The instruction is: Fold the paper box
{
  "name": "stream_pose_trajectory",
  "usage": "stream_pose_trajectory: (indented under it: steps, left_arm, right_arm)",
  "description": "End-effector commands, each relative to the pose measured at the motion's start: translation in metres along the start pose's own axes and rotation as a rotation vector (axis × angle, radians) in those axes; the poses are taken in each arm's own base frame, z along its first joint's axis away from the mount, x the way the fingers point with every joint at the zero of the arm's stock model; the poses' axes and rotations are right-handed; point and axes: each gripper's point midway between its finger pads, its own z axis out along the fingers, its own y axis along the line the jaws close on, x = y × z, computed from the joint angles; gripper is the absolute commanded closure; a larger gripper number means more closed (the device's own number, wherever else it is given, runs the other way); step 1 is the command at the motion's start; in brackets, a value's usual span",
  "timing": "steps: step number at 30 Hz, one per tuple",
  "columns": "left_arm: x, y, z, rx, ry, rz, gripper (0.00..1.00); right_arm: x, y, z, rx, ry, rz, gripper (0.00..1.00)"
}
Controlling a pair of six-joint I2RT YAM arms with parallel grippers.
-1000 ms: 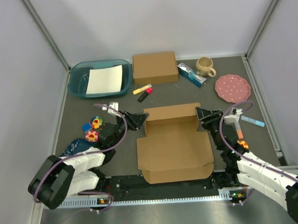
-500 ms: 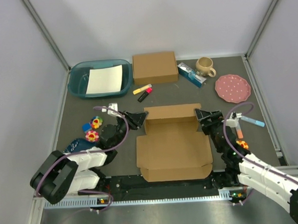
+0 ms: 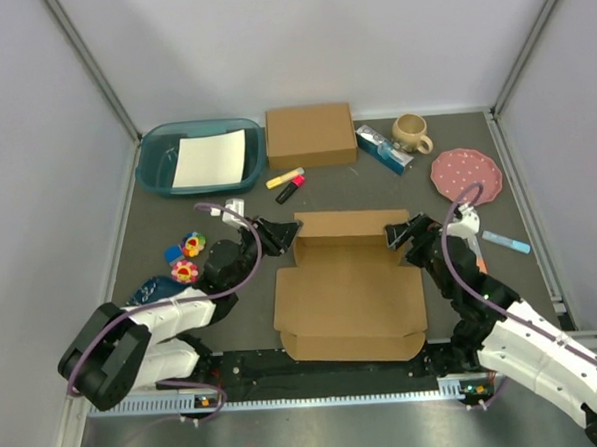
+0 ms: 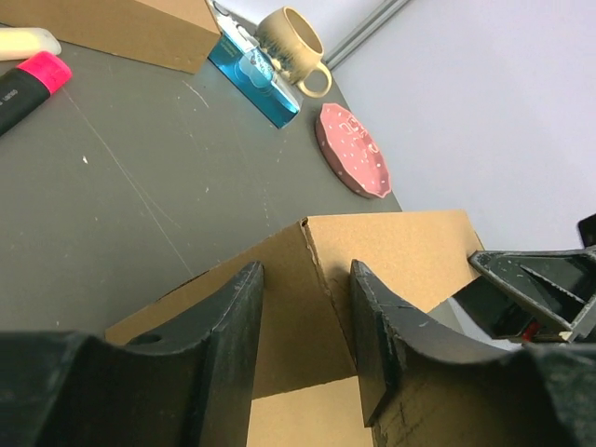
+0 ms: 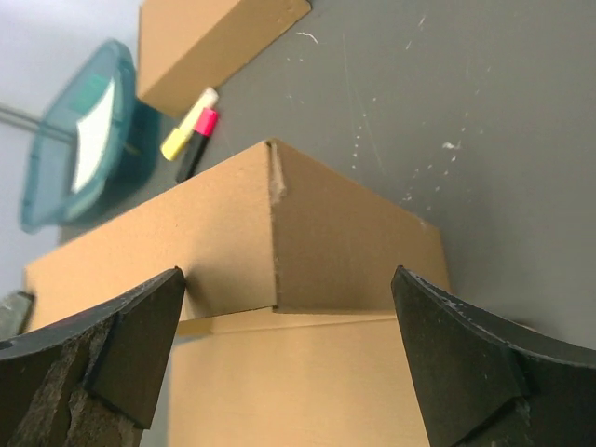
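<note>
The paper box (image 3: 347,296) lies in the middle of the table with its brown base flat and its rear wall (image 3: 349,226) standing upright. My left gripper (image 3: 282,237) is at the wall's left rear corner. In the left wrist view its jaws (image 4: 307,279) stand partly open astride that folded corner (image 4: 312,279), with a gap showing. My right gripper (image 3: 399,236) is at the right rear corner. In the right wrist view it (image 5: 287,279) is wide open, both fingers (image 5: 475,363) well clear of the corner (image 5: 275,233).
At the back stand a teal basin (image 3: 155,166) holding white paper, a smaller brown box (image 3: 310,135), a blue packet (image 3: 383,149) and a mug (image 3: 411,131). Highlighters (image 3: 286,181) lie behind the paper box. A pink plate (image 3: 465,175) and blue pen (image 3: 505,241) are right, small toys (image 3: 185,254) left.
My right gripper has opened wide and moved in toward the right rear corner. The left jaws have narrowed a little. The rear wall's side flaps stand much as before.
</note>
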Motion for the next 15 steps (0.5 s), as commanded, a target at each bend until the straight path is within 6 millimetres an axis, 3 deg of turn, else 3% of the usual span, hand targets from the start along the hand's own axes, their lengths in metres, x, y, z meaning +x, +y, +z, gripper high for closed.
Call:
stream_pose_trajectory:
  steps: [1,5,7,8,9,10,11,12,13,15]
  left_arm:
    - [0.1,0.071,-0.045,-0.241,0.413,0.062,0.62]
    - [0.097,0.07,-0.041,-0.239,0.41,0.07,0.62]
    - [0.098,0.07,-0.041,-0.241,0.412,0.072,0.62]
    - [0.098,0.071,-0.041,-0.243,0.413,0.073,0.62]
    - [0.097,0.07,-0.04,-0.242,0.411,0.074,0.62]
    - [0.098,0.07,-0.04,-0.241,0.414,0.071,0.62]
    - [0.098,0.069,-0.04,-0.239,0.414,0.071,0.62]
    - [0.098,0.07,-0.04,-0.241,0.417,0.073,0.62]
    - [0.098,0.069,-0.039,-0.238,0.415,0.074,0.62]
    - [0.097,0.069,-0.039,-0.237,0.414,0.076,0.62]
  right_arm:
    - [-0.011,-0.004,-0.011,0.047,0.049,-0.333,0.06]
    - [-0.043,0.001,-0.005,0.049,-0.005,-0.415,0.04]
    - [-0.049,0.022,-0.006,-0.109,-0.023,-0.382,0.05]
    - [-0.065,0.019,-0.003,-0.119,-0.066,-0.325,0.04]
    - [-0.053,0.025,-0.006,-0.211,-0.014,-0.3,0.05]
    - [-0.052,0.027,-0.005,-0.25,0.005,-0.273,0.05]
    - [-0.063,0.025,-0.001,-0.256,-0.021,-0.219,0.05]
    - [-0.054,0.033,-0.004,-0.329,0.028,-0.204,0.06]
    - [-0.045,0.026,0.0,-0.347,0.059,-0.184,0.07]
    - [-0.046,0.038,-0.003,-0.445,0.058,-0.135,0.09]
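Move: The right corner of the box's raised back wall lies about 4 cm ahead of my open right hand, some 2 cm to its right and 2 cm below. The pink plate is about 17 cm ahead and 18 cm to the right of that hand, roughly 12 cm down. From my left hand, that right corner is some 25 cm to the right and 1 cm ahead, a little lower; the wall's left corner, already held, is about 2 cm ahead. I keep my left fingers around the wall's left corner, barely shifting. With my right fingers staying wide open, I lift about 4 cm, then swing some 4.5 cm right and 3 cm forward, out round the right corner; the wrist first rolls left-side-down by about 15 degrees, then rolls partly back as the fingers tip slightly up. ##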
